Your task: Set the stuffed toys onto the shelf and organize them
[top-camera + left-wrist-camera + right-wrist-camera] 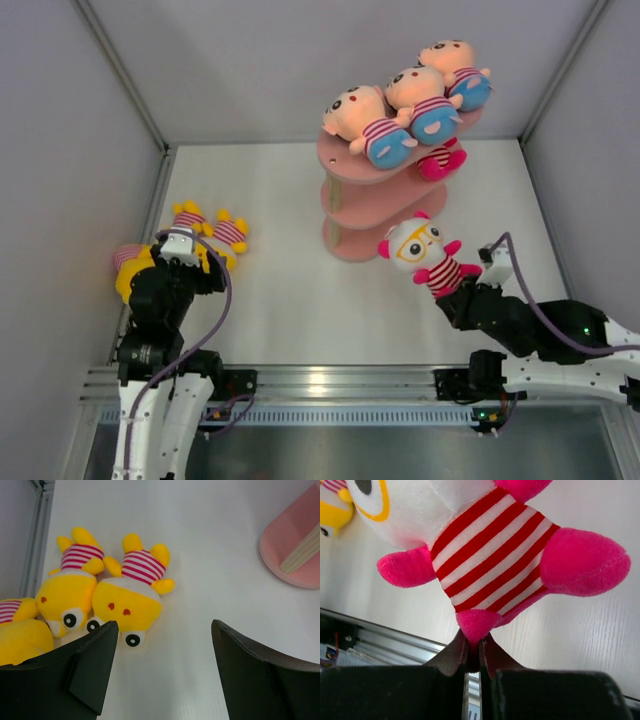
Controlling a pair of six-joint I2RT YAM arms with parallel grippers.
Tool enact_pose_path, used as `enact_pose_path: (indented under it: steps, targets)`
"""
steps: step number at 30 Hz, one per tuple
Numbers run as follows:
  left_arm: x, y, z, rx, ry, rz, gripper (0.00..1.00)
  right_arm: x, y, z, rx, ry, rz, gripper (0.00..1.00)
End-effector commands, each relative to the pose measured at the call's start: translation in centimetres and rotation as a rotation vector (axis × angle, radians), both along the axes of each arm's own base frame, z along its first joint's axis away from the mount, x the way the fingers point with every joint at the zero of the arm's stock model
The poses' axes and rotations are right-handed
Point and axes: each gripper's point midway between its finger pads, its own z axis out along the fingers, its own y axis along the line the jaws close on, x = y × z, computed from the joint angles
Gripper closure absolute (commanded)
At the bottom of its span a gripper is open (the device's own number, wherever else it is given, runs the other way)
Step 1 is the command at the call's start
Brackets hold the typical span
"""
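The pink shelf stands at the back centre; its lowest board shows in the left wrist view. Three peach-faced stuffed toys lie on its top tier, and a magenta-limbed one lies on the middle tier. My right gripper is shut on one magenta foot of a white-faced toy, held up just right of the shelf's base. Three yellow toys lie at the far left. My left gripper hovers open over them, holding nothing.
Grey walls enclose the table on the left, back and right. A metal rail runs along the near edge between the arm bases. White tabletop lies between the yellow toys and the shelf.
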Motion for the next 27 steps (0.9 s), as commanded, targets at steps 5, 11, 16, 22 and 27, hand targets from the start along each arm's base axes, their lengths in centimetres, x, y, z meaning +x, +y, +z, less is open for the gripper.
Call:
enact_pose_path:
  steps: [5,11,16,22,27]
  targets:
    - [2.6,-0.2,-0.7,-0.122,-0.114,0.038,0.19,2.2,-2.6,5.7,-0.121,-0.118,-0.107,1.00]
    - [6.2,0.1,-3.2,-0.210,-0.201,0.060,0.22,3.8,-0.4,11.6,-0.078,-0.252,-0.077,1.00]
    - [6.7,-0.2,-5.6,-0.196,-0.137,0.041,0.22,5.0,4.6,15.3,-0.071,-0.323,0.056,1.00]
    - [6.3,-0.9,-5.3,-0.197,-0.156,-0.006,0.22,9.0,6.0,11.7,-0.116,-0.180,0.094,1.00]
    - [6.1,-0.8,-5.3,-0.197,-0.166,0.001,0.21,9.2,5.6,9.8,-0.117,-0.165,0.098,1.00]
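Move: The free near-left part of the shelf's middle tier, beside the pink toy, lies about 20 cm ahead of the right hand, 12 cm to its left and roughly level; from that hand the pink toy is some 26 ahead, 2 left, and the leftmost doll 22 ahead, 14 left, 22 up. The nearest yellow toy lies about 16 ahead, 4 left and 20 below the left hand, the next one 9 farther left and 2 farther out. The white-and-pink toy, still pinched by its leg in the shut right fingers, is lifted some 12 cm, first swinging slightly right, then carried about 9 cm forward and a little left towards the middle tier, finally sinking about 5 cm. The open left hand goes down about 10 cm and forward, rolling its left side down, then rises some 3 cm, touching nothing. ##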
